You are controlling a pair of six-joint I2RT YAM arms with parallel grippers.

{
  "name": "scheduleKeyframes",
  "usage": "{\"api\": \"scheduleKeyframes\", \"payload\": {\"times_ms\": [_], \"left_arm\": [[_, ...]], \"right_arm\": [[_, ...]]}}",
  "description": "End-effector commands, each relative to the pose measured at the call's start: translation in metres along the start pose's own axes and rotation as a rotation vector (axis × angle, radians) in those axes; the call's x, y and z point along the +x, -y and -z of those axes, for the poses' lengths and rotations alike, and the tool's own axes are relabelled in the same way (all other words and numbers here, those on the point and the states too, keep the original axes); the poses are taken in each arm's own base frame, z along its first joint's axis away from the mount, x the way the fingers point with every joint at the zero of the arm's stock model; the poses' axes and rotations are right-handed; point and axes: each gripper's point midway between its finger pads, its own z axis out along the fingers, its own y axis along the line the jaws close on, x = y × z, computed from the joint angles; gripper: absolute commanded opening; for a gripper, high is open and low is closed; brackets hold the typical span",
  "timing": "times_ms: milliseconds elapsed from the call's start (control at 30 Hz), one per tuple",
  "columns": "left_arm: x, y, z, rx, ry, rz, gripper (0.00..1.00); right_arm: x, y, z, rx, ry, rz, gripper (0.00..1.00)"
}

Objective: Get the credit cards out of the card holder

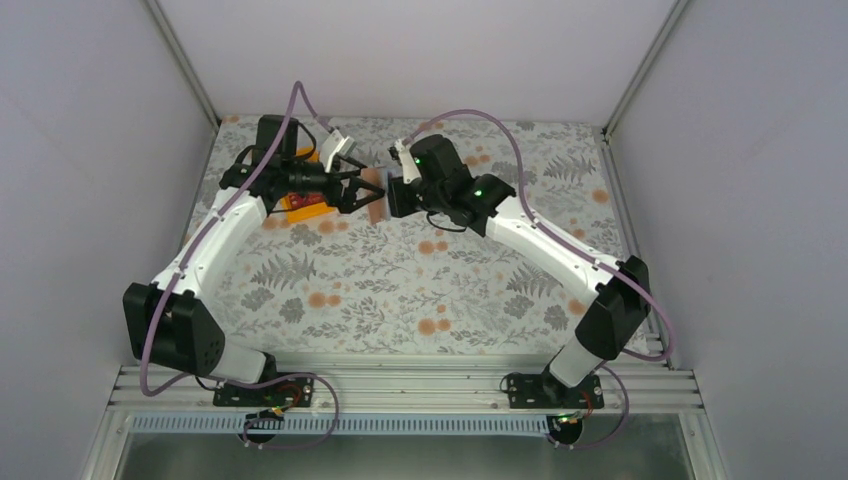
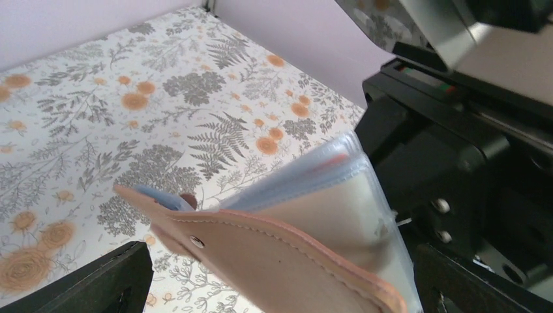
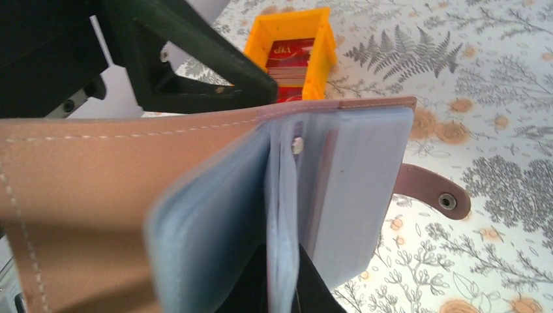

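The tan card holder (image 3: 117,163) hangs open in the air, its light blue sleeves (image 3: 352,182) fanned out. My right gripper (image 3: 287,277) is shut on one thin inner sleeve from below. A faint reddish edge shows among the sleeves; I cannot tell whether it is a card. Red credit cards (image 3: 291,55) lie in the orange tray (image 3: 261,39). My left gripper (image 2: 280,287) is open, its black fingers (image 2: 98,280) wide on either side of the card holder's (image 2: 280,254) tan cover. From above, both grippers meet at the card holder (image 1: 375,207).
The orange tray (image 1: 300,210) sits on the floral tablecloth (image 1: 420,290) just left of the grippers, under the left arm's wrist. Pale walls and metal frame posts close in the back and sides. The holder's snap strap (image 3: 433,192) hangs free.
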Motion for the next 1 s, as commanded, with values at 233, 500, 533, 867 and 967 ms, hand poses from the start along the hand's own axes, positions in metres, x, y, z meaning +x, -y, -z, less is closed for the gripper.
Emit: {"api": "scheduleKeyframes", "payload": {"times_ms": [233,500,533,867,967], "left_arm": [[-0.021,0.002,0.001,0.011,0.027,-0.002,1.0],[-0.013,-0.015,-0.002,-0.068,-0.008,0.009,0.95],[-0.013,-0.017,-0.001,-0.081,-0.013,0.011,0.93],[-0.005,-0.039,0.011,-0.161,-0.02,0.071,0.77],[-0.004,-0.034,0.013,-0.131,-0.011,0.074,0.68]], "right_arm": [[-0.028,-0.046,0.005,-0.084,0.098,0.097,0.04],[-0.034,-0.053,0.008,-0.091,0.12,0.124,0.04],[-0.034,-0.052,0.009,-0.087,0.121,0.125,0.04],[-0.039,-0.045,0.031,-0.051,0.183,0.138,0.04],[-0.039,-0.044,0.031,-0.046,0.187,0.138,0.04]]}}
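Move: The card holder hangs between the hands, its middle roughly 2 cm back from the open left hand, 2 cm to its right and 2 cm lower; from the right hand, already pinching a clear sleeve, it is some 2 cm left and level fore and aft. The yellow tray lies about 9 cm ahead of the left hand, 15 cm to its left and 25 cm below. Left hand eases about 3 cm forward-left, closing partway around the holder; right keeps its pinch, rising 2 cm. ##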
